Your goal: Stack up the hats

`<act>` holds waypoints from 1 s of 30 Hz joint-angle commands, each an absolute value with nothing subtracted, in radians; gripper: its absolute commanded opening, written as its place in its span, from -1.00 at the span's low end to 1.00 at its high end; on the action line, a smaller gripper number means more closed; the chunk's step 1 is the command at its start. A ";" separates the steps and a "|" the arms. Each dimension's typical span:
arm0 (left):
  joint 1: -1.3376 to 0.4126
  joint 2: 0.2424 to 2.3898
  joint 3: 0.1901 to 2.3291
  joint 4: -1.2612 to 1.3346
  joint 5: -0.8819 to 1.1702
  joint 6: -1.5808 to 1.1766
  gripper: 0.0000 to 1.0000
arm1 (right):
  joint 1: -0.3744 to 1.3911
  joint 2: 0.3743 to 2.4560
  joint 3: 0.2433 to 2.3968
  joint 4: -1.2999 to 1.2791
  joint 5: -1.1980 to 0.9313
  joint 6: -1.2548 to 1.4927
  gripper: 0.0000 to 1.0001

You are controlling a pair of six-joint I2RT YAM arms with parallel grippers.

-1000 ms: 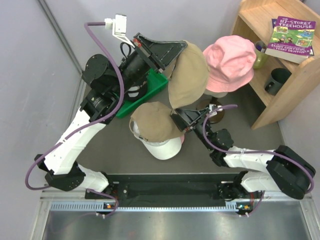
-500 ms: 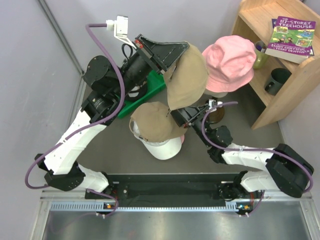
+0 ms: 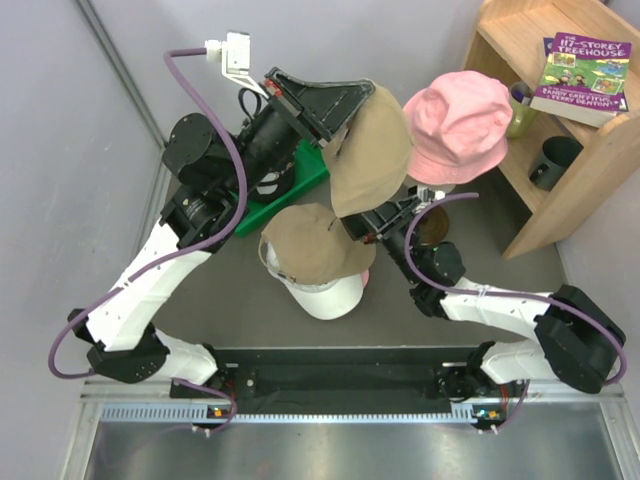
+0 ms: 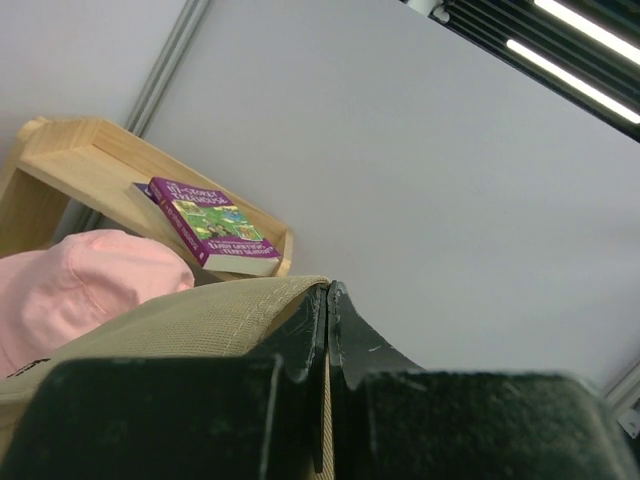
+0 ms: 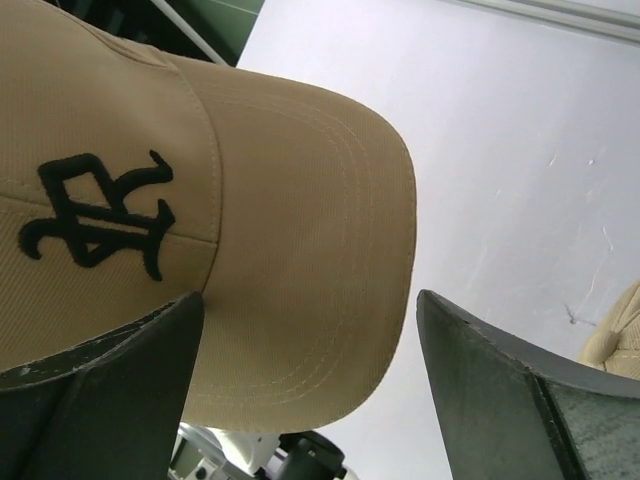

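My left gripper (image 3: 355, 100) is shut on the edge of a tan hat (image 3: 372, 150), which hangs in the air at the back middle. The left wrist view shows its fabric (image 4: 200, 315) pinched between the closed jaws of that left gripper (image 4: 328, 300). My right gripper (image 3: 372, 222) is open just under this hat. In the right wrist view the hat's peak (image 5: 300, 250) and black logo (image 5: 95, 215) fill the space above the right gripper (image 5: 310, 330). On the table, a second tan hat (image 3: 310, 245) lies on a white hat (image 3: 330, 295). A pink hat (image 3: 460, 122) sits further right.
A green bin (image 3: 305, 180) stands under the left arm. A wooden shelf (image 3: 560, 200) at the right holds a purple book (image 3: 582, 65), a green mug (image 3: 520, 110) and a dark cup (image 3: 555, 160). A round brown knob (image 3: 435, 228) is beside the right wrist.
My right gripper has moved away from the stack and up under the hanging tan hat. The left gripper and its hat have barely moved.
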State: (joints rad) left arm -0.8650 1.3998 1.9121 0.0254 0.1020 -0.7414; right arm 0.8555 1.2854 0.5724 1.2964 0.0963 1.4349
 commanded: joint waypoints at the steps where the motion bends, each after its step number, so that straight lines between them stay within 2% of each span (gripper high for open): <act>1: -0.868 1.329 1.905 0.092 0.048 -0.664 -1.00 | 0.870 1.255 0.603 1.729 0.103 1.439 0.71; 9: -0.868 1.259 1.815 0.086 0.020 -0.627 -1.00 | 0.879 1.138 0.534 1.721 0.161 1.425 0.69; 14: -0.868 1.240 1.778 0.083 0.025 -0.634 -1.00 | 0.882 1.092 0.529 1.712 0.181 1.407 0.61; 21: -0.868 1.193 1.717 0.057 -0.040 -0.594 -1.00 | 0.882 1.043 0.522 1.701 0.190 1.375 0.34; 30: -0.868 1.141 1.660 0.014 -0.120 -0.538 -1.00 | 0.882 0.922 0.495 1.611 0.157 1.301 0.11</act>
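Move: The right hand's open fingers are at the tan cap's hanging brim, its middle about 3 cm ahead, 3 cm left and 6 cm up; the hat stack lies level ahead, 6 cm left and 15 cm down, the pink hat 14 cm ahead, 15 cm right and 3 cm up. From the left hand, still pinching that cap's rear edge, the stack is 1 cm ahead, 6 cm left and some 40 cm down, the pink hat 12 cm ahead, 15 cm right and 22 cm down. The right hand draws off to its right by about 7 cm while rising 6 cm and backing nearly 5 cm, fingertips tipping further up, and its fingers narrow by about a third of their range around the held cap's brim edge without shutting. Meanwhile the left hand, keeping its pinch on the cap's rear edge, goes left about 5.5 cm, pausing midway to sink some 3 cm, and turns a little counter-clockwise, so the two hands spread apart sideways. ##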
